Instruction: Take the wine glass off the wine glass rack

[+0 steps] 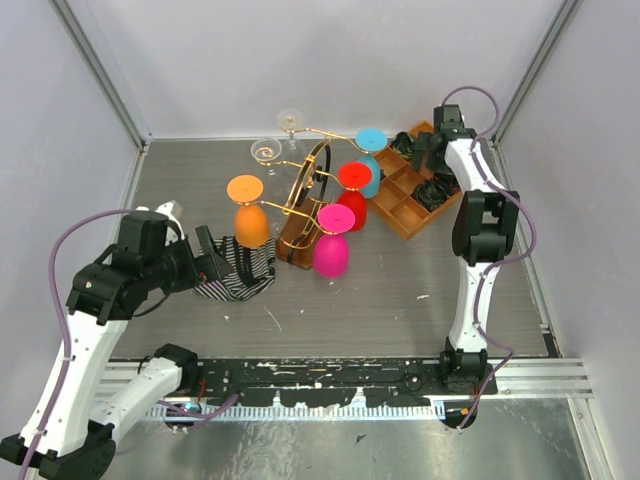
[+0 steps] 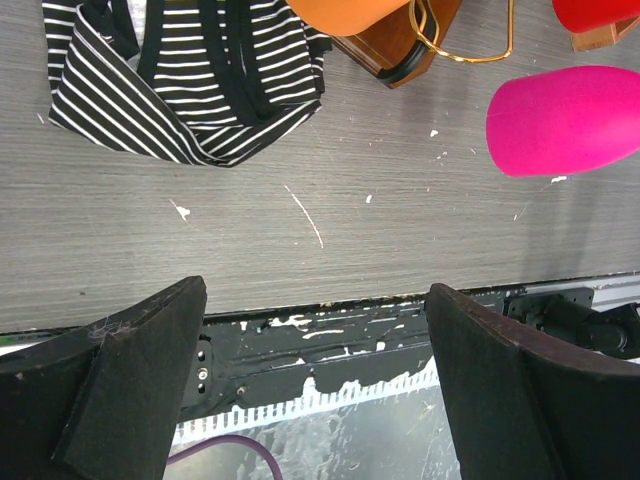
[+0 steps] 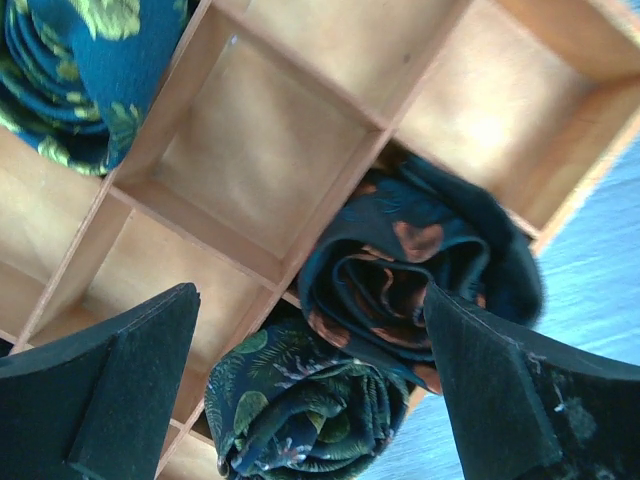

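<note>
The wine glass rack (image 1: 308,205), gold curly wire on a brown wooden base (image 2: 395,45), stands mid-table. Several wine glasses hang upside down from it: orange (image 1: 249,218), magenta (image 1: 331,250), red (image 1: 352,198), blue (image 1: 371,165) and two clear ones (image 1: 266,151) at the back. My left gripper (image 1: 216,260) is open and empty, high over the table, left of the orange glass. In the left wrist view the left gripper (image 2: 315,385) frames bare table, with the magenta glass (image 2: 565,120) at upper right. My right gripper (image 1: 421,152) hovers open over the wooden tray.
A black-and-white striped cloth (image 1: 243,268) lies left of the rack. An orange compartmented wooden tray (image 1: 405,205) sits at the back right and holds rolled patterned cloths (image 3: 420,255). Grey walls close in the table on three sides. The black base rail (image 1: 330,375) runs along the near edge.
</note>
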Tool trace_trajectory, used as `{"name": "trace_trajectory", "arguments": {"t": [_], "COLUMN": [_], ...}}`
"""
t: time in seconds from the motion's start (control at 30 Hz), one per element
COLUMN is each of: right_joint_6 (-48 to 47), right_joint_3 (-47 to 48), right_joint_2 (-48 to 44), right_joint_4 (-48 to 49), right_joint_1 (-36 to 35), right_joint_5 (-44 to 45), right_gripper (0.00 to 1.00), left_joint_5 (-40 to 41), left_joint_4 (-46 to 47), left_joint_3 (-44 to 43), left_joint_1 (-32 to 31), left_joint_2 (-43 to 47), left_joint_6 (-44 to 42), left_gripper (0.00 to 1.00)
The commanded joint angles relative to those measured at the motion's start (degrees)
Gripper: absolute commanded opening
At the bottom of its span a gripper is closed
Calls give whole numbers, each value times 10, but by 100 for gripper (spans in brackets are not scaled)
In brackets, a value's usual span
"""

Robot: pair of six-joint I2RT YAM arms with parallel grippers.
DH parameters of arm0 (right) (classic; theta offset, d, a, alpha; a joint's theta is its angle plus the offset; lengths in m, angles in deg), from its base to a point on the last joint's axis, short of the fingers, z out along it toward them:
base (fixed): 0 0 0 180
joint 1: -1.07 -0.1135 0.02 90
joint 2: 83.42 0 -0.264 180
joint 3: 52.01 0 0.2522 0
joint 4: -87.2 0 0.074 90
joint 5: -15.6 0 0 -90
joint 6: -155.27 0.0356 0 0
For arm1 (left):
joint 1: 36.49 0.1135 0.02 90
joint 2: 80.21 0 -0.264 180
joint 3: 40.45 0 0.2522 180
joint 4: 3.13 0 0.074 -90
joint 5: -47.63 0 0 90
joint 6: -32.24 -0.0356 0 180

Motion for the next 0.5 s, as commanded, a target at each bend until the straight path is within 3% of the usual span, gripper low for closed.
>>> {"name": "trace_trajectory", "arguments": {"t": [0.0, 0.13, 0.27, 0.37, 0.47], "right_joint_6": [-50, -69, -81, -23, 87], "right_joint_3": [-12, -56, -33, 4, 31], "right_joint_2": [4, 0, 39, 75, 103], "right_joint_4": [22, 39, -4, -48, -94], "right_joint_1": [1, 1, 1, 9, 32], "right_joint_5": [-78, -105, -75, -35, -51], "right_gripper": [100, 100, 100, 100, 100], "left_joint_5": [-2, -4, -8, -11, -13], "left_joint_4": [10, 14, 18, 20, 19], "left_joint_3": [8, 7, 9, 10, 10], "left_joint_1": [-2, -1, -1, -1, -1], "left_joint_2": [-2, -6, -9, -10, -10], "left_joint_6": [2, 4, 7, 9, 11], "left_gripper": [98, 98, 98, 98, 98]}}
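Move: The wooden tray spreads right under my right hand, its middle about 8 cm below and some 2 cm to the left. One dark cloth roll lies about 5 cm to the right, level with the hand, a leafy roll some 5 cm back and straight in line, and a blue roll about 10 cm ahead and 8 cm left, all roughly 8 cm below. From my left hand the tray is about 39 cm ahead, 57 cm right and 21 cm lower. I sink my right hand nearly 7 cm almost straight down into the tray, fingers wide open, bowing a centimetre or two back and left on the way and partly returning. The fingers tip about 10 degrees steeper, and the right-hand finger comes down onto the dark roll. ##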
